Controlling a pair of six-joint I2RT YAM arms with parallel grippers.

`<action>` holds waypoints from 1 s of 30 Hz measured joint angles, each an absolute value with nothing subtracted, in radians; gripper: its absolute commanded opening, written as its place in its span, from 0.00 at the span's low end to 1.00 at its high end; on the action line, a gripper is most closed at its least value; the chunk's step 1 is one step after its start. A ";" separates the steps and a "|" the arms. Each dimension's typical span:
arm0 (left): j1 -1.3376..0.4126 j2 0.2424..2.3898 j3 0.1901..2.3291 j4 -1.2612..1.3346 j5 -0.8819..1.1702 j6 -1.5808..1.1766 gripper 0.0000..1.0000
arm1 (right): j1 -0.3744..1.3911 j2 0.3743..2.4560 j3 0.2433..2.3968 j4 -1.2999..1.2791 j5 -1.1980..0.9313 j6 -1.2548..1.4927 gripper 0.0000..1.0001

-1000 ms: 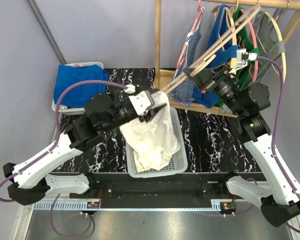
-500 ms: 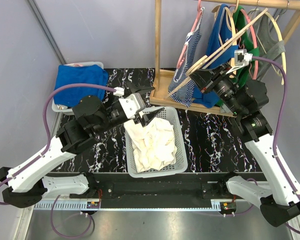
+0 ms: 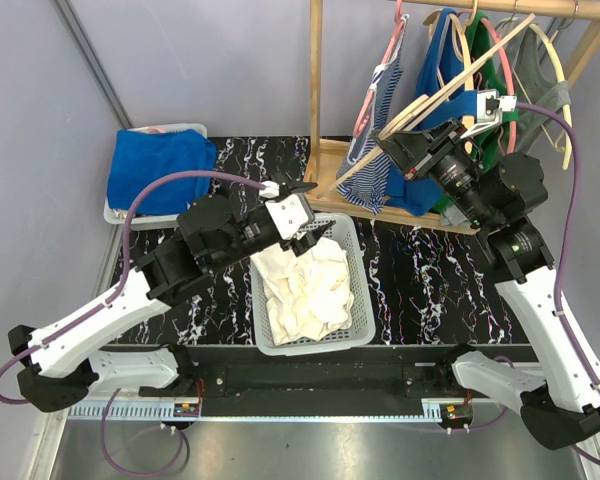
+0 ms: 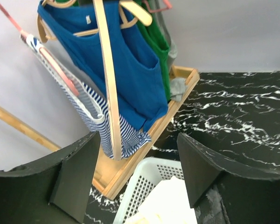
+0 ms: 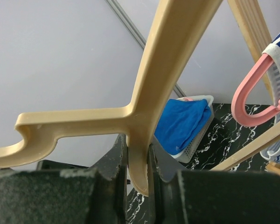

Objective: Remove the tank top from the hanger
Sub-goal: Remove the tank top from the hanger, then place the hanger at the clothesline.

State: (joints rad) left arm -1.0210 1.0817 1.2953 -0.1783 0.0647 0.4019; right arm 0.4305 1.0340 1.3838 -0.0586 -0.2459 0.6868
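Note:
The white tank top lies crumpled in the white basket, off the hanger. My left gripper hovers open over the basket's far end with nothing between its fingers. The left wrist view shows the tank top below the left gripper and the basket rim. My right gripper is shut on the bare beige hanger, holding it slanted up beside the clothes rack. Seen from the right wrist, the hanger stem is pinched in the right gripper.
A wooden rack at the back carries a striped top, a blue top and green and grey garments on hangers. Its wooden base tray borders the basket. A white bin with blue cloth stands back left.
My left gripper opened and let go of the white tank top, which dropped into the basket. The right gripper moved the bare hanger slightly toward the rack.

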 measured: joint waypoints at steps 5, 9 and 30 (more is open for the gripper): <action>-1.021 1.083 1.280 -0.149 0.038 0.412 0.72 | 0.431 1.032 1.389 -0.066 -0.247 0.741 0.02; -1.021 1.093 1.280 -0.102 0.019 0.424 0.71 | 0.432 1.032 1.389 -0.069 -0.254 0.788 0.01; -1.013 1.127 1.322 -0.157 0.039 0.453 0.00 | 0.440 1.021 1.421 -0.137 -0.257 0.858 0.46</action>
State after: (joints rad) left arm -1.0130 1.1275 1.3220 -0.1574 0.0391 0.4534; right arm 0.4397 1.0214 1.4212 -0.1368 -0.2573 0.8581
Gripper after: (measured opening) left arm 0.050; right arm 0.183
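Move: The free lower-left end of the hanger lies about 3 cm ahead of the left hand, 1 cm to its right and 1 cm lower, between its open fingers' line of reach. From the left hand the basket is some 2 cm back, 35 cm below; the striped tank top 20 cm ahead, 12 cm right, 10 cm lower, the blue tank top 8 cm farther right of that. The right hand, holding the hanger, has that end about 11 cm left, 6 cm back, 8 cm below. The left fingers, wide open at first, shut on the free end of the hanger and pinch it after the hand eases forward about 1.5 cm with a small bob up and down. The right hand keeps its grip, drawing back about 1.5 cm while its wrist rolls some 10 degrees clockwise as seen along its fingers, turning the held hanger towards the left gripper. ##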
